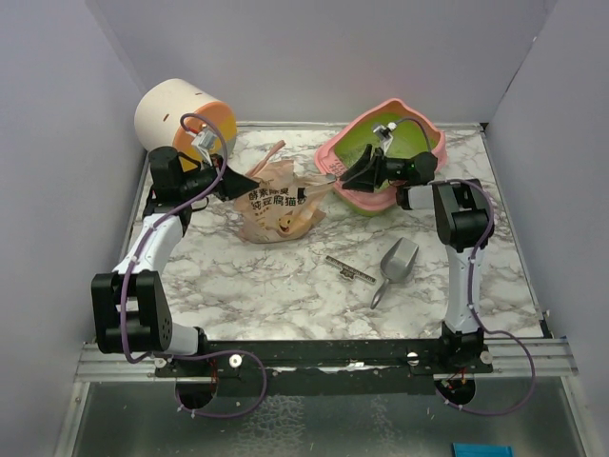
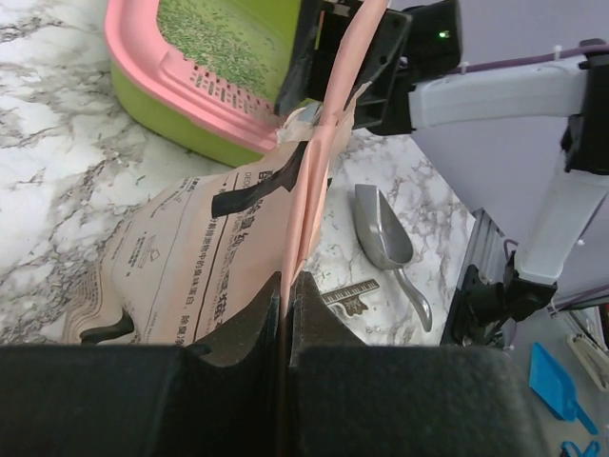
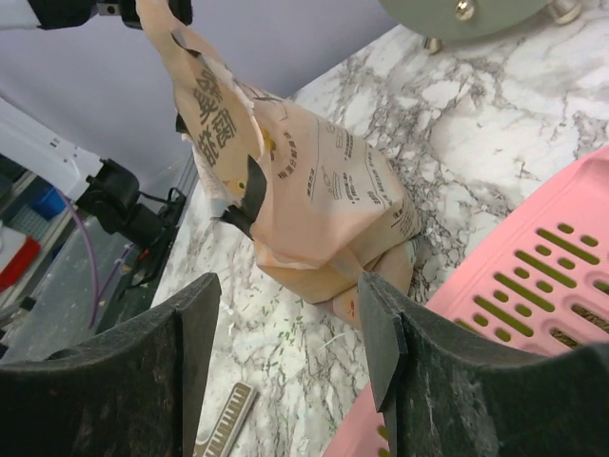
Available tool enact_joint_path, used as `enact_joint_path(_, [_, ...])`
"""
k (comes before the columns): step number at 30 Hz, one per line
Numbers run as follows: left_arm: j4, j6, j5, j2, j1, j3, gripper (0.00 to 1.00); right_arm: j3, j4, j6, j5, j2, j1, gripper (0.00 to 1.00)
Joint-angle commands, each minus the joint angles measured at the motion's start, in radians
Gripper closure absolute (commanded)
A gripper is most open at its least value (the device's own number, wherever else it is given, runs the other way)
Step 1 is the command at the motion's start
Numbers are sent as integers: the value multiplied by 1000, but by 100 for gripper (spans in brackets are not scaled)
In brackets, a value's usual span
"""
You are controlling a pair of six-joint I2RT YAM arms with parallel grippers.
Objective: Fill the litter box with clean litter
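The pink litter box with its lime-green inside stands at the back right. Greyish-green litter lies inside it against the slotted rim. A crinkled peach bag lies to its left on the marble. My left gripper is shut on the bag's pink top edge, which stretches up toward the box. My right gripper hangs open beside the box's near-left rim, facing the bag with nothing between its fingers. No loose litter is scattered on the table below it.
A grey metal scoop and a small printed strip lie in the middle of the table. A cream-and-orange cylinder lies at the back left behind the left arm. Grey walls close in three sides.
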Motion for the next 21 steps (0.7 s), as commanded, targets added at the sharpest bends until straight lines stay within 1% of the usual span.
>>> enact_joint_path(1, [62, -53, 61, -26, 3, -11, 100, 109, 328, 64, -57, 100, 26, 40])
enact_joint_path(5, [31, -28, 51, -21, 5, -3, 100, 130, 256, -19, -35, 100, 57, 40])
enact_joint_path(9, [-42, 24, 34, -17, 4, 22, 100, 131, 105, -163, -47, 64, 102, 40])
enact_joint_path(13, [-105, 69, 12, -20, 5, 51, 100, 94, 49, -258, -17, 28, 134, 41])
enact_joint_path(15, [-117, 79, 7, -23, 4, 57, 100, 87, 12, -304, 1, 20, 141, 43])
enact_joint_path(16, [-119, 81, 2, -25, 4, 58, 100, 97, -5, -310, 2, 22, 142, 54])
enact_joint_path(17, [-121, 88, -2, -28, 4, 55, 100, 110, -6, -293, 4, 30, 144, 72])
enact_joint_path(18, [-124, 92, -17, -33, 4, 54, 100, 113, 24, -251, 20, 37, 144, 88])
enact_joint_path(19, [-130, 97, -40, -39, 4, 49, 100, 104, 91, -205, 41, 42, 144, 97])
enact_joint_path(20, [-134, 105, -61, -49, 5, 42, 95, 91, 150, -163, 66, 41, 142, 99])
enact_joint_path(21, [-125, 109, -76, -62, 5, 29, 80, 83, 167, -134, 83, 37, 140, 99])
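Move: The paper litter bag's right-hand corner, at the mouth, is just off the right hand's open fingers: about 5 cm to the left, 1 cm back and 1 cm lower. The bag's body is centred some 17 cm left, 5 cm back and 9 cm below. The litter box lies about 11 cm right, 9 cm ahead and 13 cm below; the scoop is 14 cm right, 20 cm back and 15 cm below. From the left hand, that corner is roughly 21 cm right, 2 cm ahead and 7 cm lower. The bag's free right-hand corner is taken by the right hand, which eases forward about a centimetre, then goes left some 6 cm and slightly back to bring its open fingers around the paper. The wrist rolls around 15 degrees along the fingers, and late on the fingers close and pinch the bag's edge. The left hand stays put, still pinching the other top corner. ##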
